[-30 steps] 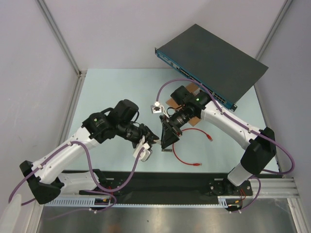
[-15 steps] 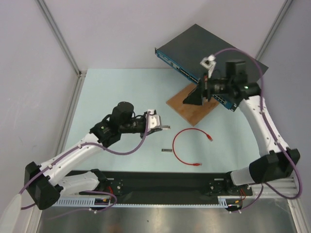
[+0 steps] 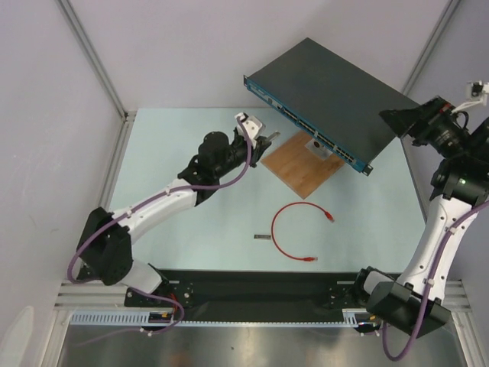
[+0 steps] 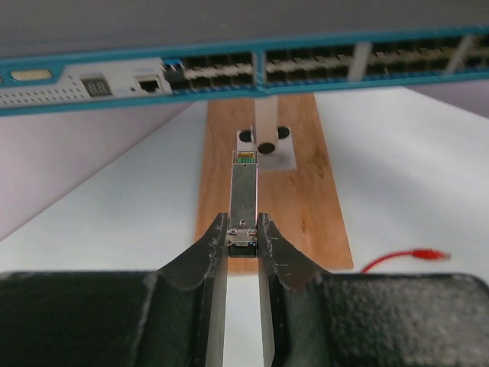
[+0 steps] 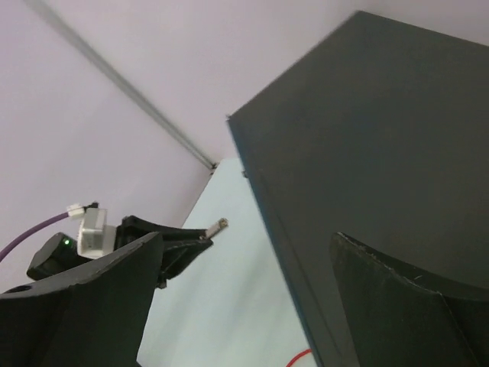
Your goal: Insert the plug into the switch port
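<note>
The red patch cable (image 3: 276, 237) lies loose on the table with a plug (image 3: 330, 217) at each end, and no gripper touches it. One red plug (image 4: 424, 253) shows at the right of the left wrist view. My left gripper (image 3: 263, 140) (image 4: 243, 225) is shut on a small grey metal piece (image 4: 244, 187), the plug. It is held level, pointing at the switch ports (image 4: 306, 65) in the teal front face of the dark switch (image 3: 336, 92). My right gripper (image 3: 397, 121) (image 5: 246, 237) hangs open and empty above the switch's right end.
A brown wooden board (image 3: 302, 164) lies under the switch's front edge and carries a small metal bracket (image 4: 266, 141). A second small grey metal piece (image 3: 262, 237) lies on the table left of the cable. Grey walls stand on both sides.
The right arm swung from the table's middle up and right over the switch, and its gripper opened. The left arm carried the grey metal piece forward to the switch's front face.
</note>
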Tool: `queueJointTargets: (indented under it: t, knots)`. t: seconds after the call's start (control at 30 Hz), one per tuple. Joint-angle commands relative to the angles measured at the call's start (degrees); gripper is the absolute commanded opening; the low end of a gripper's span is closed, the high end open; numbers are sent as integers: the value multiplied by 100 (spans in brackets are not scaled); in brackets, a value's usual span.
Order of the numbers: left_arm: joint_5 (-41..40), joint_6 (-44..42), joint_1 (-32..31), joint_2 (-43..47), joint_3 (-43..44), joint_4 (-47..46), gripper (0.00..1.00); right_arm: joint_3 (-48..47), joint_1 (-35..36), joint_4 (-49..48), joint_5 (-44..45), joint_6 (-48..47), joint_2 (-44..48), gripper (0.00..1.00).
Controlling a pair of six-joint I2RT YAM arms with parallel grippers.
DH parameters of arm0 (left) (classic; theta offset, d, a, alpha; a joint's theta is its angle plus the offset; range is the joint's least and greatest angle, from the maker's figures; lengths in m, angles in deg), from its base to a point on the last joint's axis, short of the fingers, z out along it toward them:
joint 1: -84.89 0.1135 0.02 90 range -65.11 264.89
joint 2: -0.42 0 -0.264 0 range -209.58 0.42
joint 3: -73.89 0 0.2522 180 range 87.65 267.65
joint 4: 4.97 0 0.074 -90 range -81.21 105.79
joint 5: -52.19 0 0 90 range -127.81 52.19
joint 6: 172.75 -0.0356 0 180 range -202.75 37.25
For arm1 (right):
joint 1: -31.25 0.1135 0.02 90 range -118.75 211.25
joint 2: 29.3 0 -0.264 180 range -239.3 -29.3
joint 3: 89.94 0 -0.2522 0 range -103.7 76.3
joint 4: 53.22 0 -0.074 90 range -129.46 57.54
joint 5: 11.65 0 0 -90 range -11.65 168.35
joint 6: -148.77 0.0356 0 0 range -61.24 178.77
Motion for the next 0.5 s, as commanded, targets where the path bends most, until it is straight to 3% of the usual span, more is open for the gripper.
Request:
queueJointTargets:
  t: [0.0,0.2,0.47]
  knots:
    - [84,400,258,-277,644,-573,0,319,-682,419,-383,575,-155,96]
    - [673,313,338,-656,829,-793,0,591,-991,1676,-437,-399,-374,92]
    - [515,110,382,-1235,1540,-416,0,1479,-886,985,-340,126,-366,94]
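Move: The open switch port beside the black module lies about 11 cm ahead of the left hand, 7 cm to its right and 1 cm higher; the module is a centimetre farther out and left of that port. The wooden board's middle is some 5 cm ahead, 17 cm right and 22 cm below. From the right hand, the switch's front right corner is roughly 4 cm back, 6 cm right and 16 cm down; the port is 16 cm ahead, 19 cm left and 16 cm below. The plug, still pinched by its rear end in the left fingers, is carried about 5 cm forward and a little right towards the port row, quickly at first, then slower, its attitude almost kept. The empty right hand stays open, swings right, then sinks about 13 cm towards the switch's right end, its fingers tipping down by some 25 degrees. ##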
